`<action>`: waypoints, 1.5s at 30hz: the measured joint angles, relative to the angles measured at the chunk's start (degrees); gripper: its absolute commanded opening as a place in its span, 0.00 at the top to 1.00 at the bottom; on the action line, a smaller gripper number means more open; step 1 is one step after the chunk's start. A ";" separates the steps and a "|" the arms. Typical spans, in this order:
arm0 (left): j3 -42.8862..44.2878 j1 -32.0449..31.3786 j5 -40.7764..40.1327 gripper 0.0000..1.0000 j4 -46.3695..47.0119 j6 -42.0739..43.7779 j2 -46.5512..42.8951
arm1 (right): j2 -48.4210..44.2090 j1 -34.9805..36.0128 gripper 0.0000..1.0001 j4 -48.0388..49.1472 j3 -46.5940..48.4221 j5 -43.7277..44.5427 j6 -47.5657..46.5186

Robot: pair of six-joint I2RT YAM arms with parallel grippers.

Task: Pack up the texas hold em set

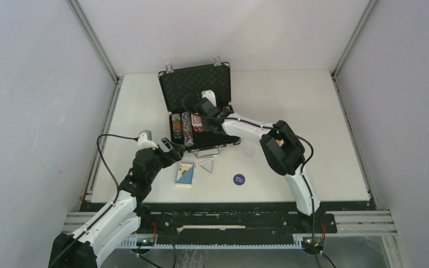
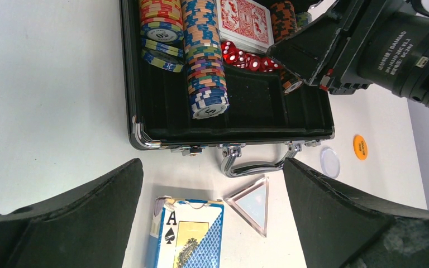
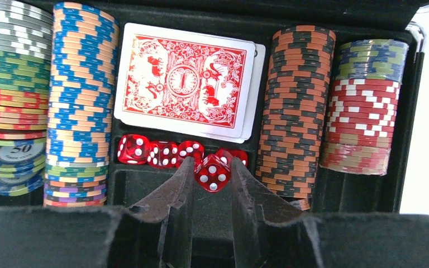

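The black briefcase [image 1: 212, 146] lies open at the table's middle, lid upright. In its tray are rows of striped chips [image 3: 78, 106], a red card deck [image 3: 185, 81] and a row of red dice [image 3: 151, 152]. My right gripper [image 3: 212, 167] hangs over the tray, shut on one red die [image 3: 212, 174] just in front of that row. The blue card deck [image 2: 187, 234] lies on the table in front of the case. My left gripper [image 2: 212, 167] is open near the case's front left corner, fingers wide apart and touching nothing.
A clear triangular piece [image 2: 254, 204] lies beside the blue deck, near the case's silver handle [image 2: 257, 166]. A blue disc lies in front of the case, and a clear disc [image 2: 330, 162] and an orange disc [image 2: 360, 147] lie on the table right of the case. The right arm [image 1: 282, 148] reaches over that side.
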 measured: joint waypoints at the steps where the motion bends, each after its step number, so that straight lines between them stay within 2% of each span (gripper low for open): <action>1: 0.00 0.00 0.00 0.00 -0.02 0.00 0.00 | 0.26 0.00 0.71 0.00 0.00 0.00 -0.11; 13: 0.00 0.00 0.00 0.00 -0.11 0.02 -0.04 | 2.95 0.17 0.70 -1.20 2.16 -0.63 -0.31; 15: 0.00 0.00 0.00 0.00 -0.13 0.02 -0.04 | 3.10 0.17 0.66 -1.62 2.49 -0.68 -0.31; 17: 0.00 0.00 0.00 0.00 -0.13 0.02 -0.04 | 3.13 0.17 0.51 -1.86 2.64 -0.70 -0.28; 19: 0.00 0.00 0.02 0.00 -0.13 0.02 -0.04 | 3.13 0.17 0.43 -1.88 2.67 -0.74 -0.33; 31: 0.00 0.00 0.48 0.00 -0.09 0.00 -0.07 | 2.40 0.37 0.42 -0.15 1.14 0.70 -0.46; 37: 0.00 0.00 0.57 0.00 0.00 0.00 -0.20 | -4.39 1.97 0.38 2.36 -6.27 3.34 -1.29; 45: 0.00 0.00 1.09 0.00 0.72 -0.04 -0.13 | -20.04 4.63 0.29 5.11 -20.06 3.41 0.72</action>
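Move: The right gripper still holds a red die just above the gap in the dice row, its fourth place from the left, which lies straight below, about 2 cm down. From that gap, the card deck is some 5 cm ahead and 2 cm left, the orange-black chip stack 3 cm ahead and 5 cm right, and the blue-orange chip stack level with it, 8 cm left. From the left gripper the gap lies roughly 13 cm ahead, 9 cm right and 7 cm lower. Lower the right gripper about 1.5 cm so the pinched die goes down into the gap in the dice row, then hold there and open the fingers from a third to over half. With the die released, draw the hand back and up, away from the dice and somewhat to the right, some 7 cm each back and up, still opening a little. ##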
